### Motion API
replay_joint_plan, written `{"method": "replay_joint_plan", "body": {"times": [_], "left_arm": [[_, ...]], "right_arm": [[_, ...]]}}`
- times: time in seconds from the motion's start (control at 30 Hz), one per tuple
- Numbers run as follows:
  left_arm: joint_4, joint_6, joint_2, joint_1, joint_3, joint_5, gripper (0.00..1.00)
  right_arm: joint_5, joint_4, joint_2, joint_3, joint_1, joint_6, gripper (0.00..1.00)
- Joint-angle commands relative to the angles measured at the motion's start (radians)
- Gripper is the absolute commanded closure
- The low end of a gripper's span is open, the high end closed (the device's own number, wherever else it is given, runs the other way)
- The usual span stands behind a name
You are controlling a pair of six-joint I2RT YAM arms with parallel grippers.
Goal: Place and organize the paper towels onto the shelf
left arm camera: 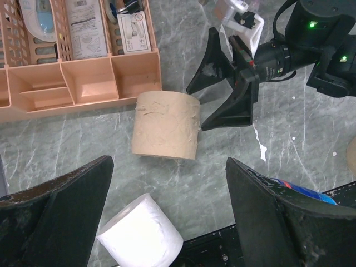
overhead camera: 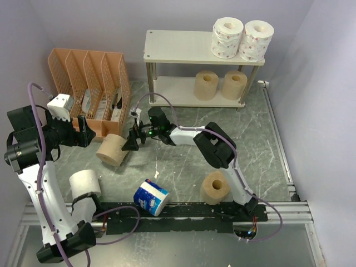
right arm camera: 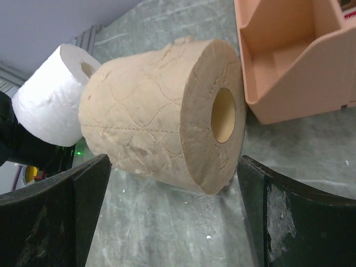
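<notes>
The shelf (overhead camera: 183,47) stands at the back with two printed white paper towels (overhead camera: 227,37) on its top board and two tan rolls (overhead camera: 206,85) on the lower one. A tan roll (overhead camera: 112,149) lies on its side by the orange organizer. My right gripper (overhead camera: 131,142) is open just right of it, a finger on either side of the roll's (right arm camera: 161,128) near end without touching. My left gripper (overhead camera: 88,133) hovers open above and left of that roll (left arm camera: 166,125), holding nothing. A white roll (overhead camera: 84,183), a blue-white wrapped roll (overhead camera: 151,197) and another tan roll (overhead camera: 214,188) sit near the front.
The orange mesh organizer (overhead camera: 89,89) with papers in it stands at the back left, right behind the lying tan roll. A black strip (overhead camera: 183,211) runs along the table's front edge. Metal rails (overhead camera: 278,139) border the right side.
</notes>
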Motion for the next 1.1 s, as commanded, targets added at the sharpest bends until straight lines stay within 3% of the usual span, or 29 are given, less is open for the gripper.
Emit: {"method": "replay_joint_plan", "body": {"times": [0.0,0.23,0.37,0.57,0.63,0.7,0.73,0.9,1.07], "left_arm": [[0.006,-0.007,-0.009,0.01,-0.001,-0.005,0.06],[0.012,-0.008,-0.019,0.01,-0.008,-0.006,0.06],[0.013,-0.008,-0.023,0.009,-0.009,-0.005,0.06],[0.013,-0.008,-0.027,0.01,-0.009,-0.006,0.06],[0.013,-0.008,-0.033,0.009,-0.009,-0.006,0.06],[0.013,-0.008,-0.036,0.009,-0.009,-0.005,0.06],[0.012,-0.008,-0.036,0.009,-0.009,-0.005,0.06],[0.011,-0.006,-0.033,0.009,-0.008,-0.003,0.06],[0.009,-0.005,-0.036,0.009,-0.008,0.001,0.06]], "right_arm": [[0.028,0.001,0.011,0.046,0.013,-0.001,0.04],[0.079,0.001,0.032,0.06,0.039,-0.015,0.06],[0.085,0.021,0.05,0.073,0.048,0.008,0.17],[0.067,-0.004,0.101,0.118,0.063,0.023,0.48],[0.058,0.016,0.098,0.101,0.066,0.027,0.69],[0.055,0.021,0.086,0.085,0.065,0.023,0.96],[0.057,0.018,0.075,0.074,0.066,0.015,1.0],[0.099,-0.02,-0.072,-0.052,0.069,-0.065,1.0],[0.301,-0.278,-0.345,-0.129,0.103,-0.369,1.0]]}}
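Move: The tipped-over brown paper towel roll lies about 8 cm to the right hand's left and 3 cm back, its middle slightly below the hand. The peach rack's middle is some 20 cm left and 14 cm ahead of the hand, the white roll roughly 20 cm left and 19 cm back, and the blue-wrapped roll about 8 cm right and 25 cm back. From the idle left hand, the brown roll lies around 4 cm ahead, 5 cm right and 21 cm down. Pointing left with its fingers wide open, the right hand eases about 3 cm left, up to the near side of the lying brown roll, and closes almost completely, pinching a fold of its outer paper rather than gripping around the roll. Still pinching, it pulls the other way, some 3.5 cm right and 2.5 cm back towards the base, hauling on the roll's right side with hardly any wrist turn. ##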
